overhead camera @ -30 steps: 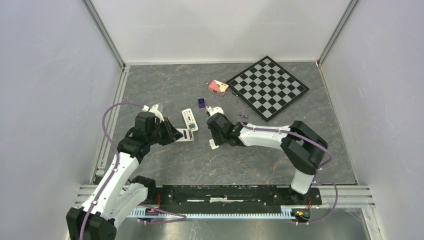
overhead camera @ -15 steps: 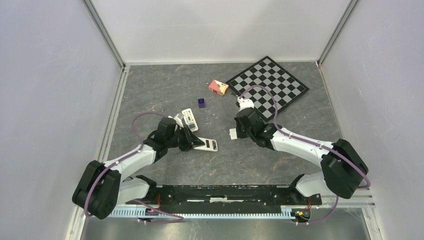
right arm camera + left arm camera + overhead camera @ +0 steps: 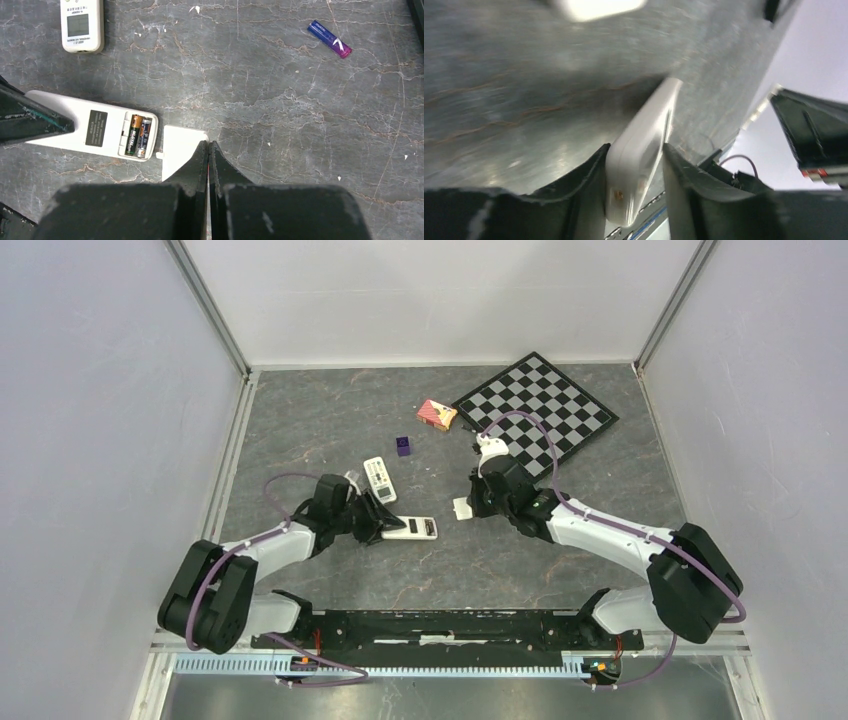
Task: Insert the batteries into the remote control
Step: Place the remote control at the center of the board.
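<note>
The remote control lies back up on the table, pale shell, battery bay open. In the right wrist view the remote holds two batteries side by side in its bay. A loose purple-blue battery lies far right. My left gripper is opening around the remote's left end, seen edge-on between the fingers in the left wrist view. A white battery cover is held above the table just right of the bay. My right gripper is shut, its tips at the cover's right corner.
A second white remote lies face up, display showing, just behind the first one. A purple cube, a red box and a chessboard sit further back. Grey walls enclose the table.
My left gripper has dragged the remote control right and nearer. My right gripper has swung right, and the white cover has moved with it; both have nearly stopped in the last half second.
</note>
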`<move>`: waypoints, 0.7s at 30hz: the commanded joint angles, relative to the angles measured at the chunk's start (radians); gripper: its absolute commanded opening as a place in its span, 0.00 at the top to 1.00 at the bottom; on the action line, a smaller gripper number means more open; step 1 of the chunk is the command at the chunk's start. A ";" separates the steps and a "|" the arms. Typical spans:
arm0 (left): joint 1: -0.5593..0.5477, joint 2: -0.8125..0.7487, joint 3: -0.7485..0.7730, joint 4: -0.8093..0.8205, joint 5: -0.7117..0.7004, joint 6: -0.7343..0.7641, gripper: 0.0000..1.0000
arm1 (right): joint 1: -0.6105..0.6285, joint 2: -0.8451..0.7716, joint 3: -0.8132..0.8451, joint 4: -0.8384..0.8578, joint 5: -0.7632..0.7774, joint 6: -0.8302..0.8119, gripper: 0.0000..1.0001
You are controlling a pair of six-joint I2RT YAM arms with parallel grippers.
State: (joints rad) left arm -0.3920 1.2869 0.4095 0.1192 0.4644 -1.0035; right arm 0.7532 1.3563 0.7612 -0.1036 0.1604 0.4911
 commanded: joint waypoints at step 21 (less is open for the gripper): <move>0.123 -0.326 0.218 -0.505 -0.182 0.297 0.00 | -0.014 -0.063 -0.009 0.194 -0.208 0.010 1.00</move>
State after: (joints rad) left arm -0.2638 1.0618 0.5869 -0.4236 0.1825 -0.7555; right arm 0.7441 1.3331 0.7609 -0.0410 0.0513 0.4911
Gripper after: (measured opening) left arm 0.993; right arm 0.004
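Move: The remote control, battery bay up, is held by its left end in the left hand: its middle lies about 4 cm to that hand's right, level fore and aft and some 2 cm lower. The other remote is about 10 cm ahead of that hand and 3 cm to its left. From the right hand, the remote control's middle is about 13 cm left, 4 cm back and 7 cm down; the battery cover sits at its fingertips, 2 cm left. The remote control is let go onto the table as the left fingers spread from partly open to fully wide, the hand dipping about 2 cm and drawing off its end. The left hand slides some 8.5 cm left in all, rolling about 20 degrees left side up, then rises clear. The right hand keeps its grip on the battery cover and eases a couple of centimetres left and up. ##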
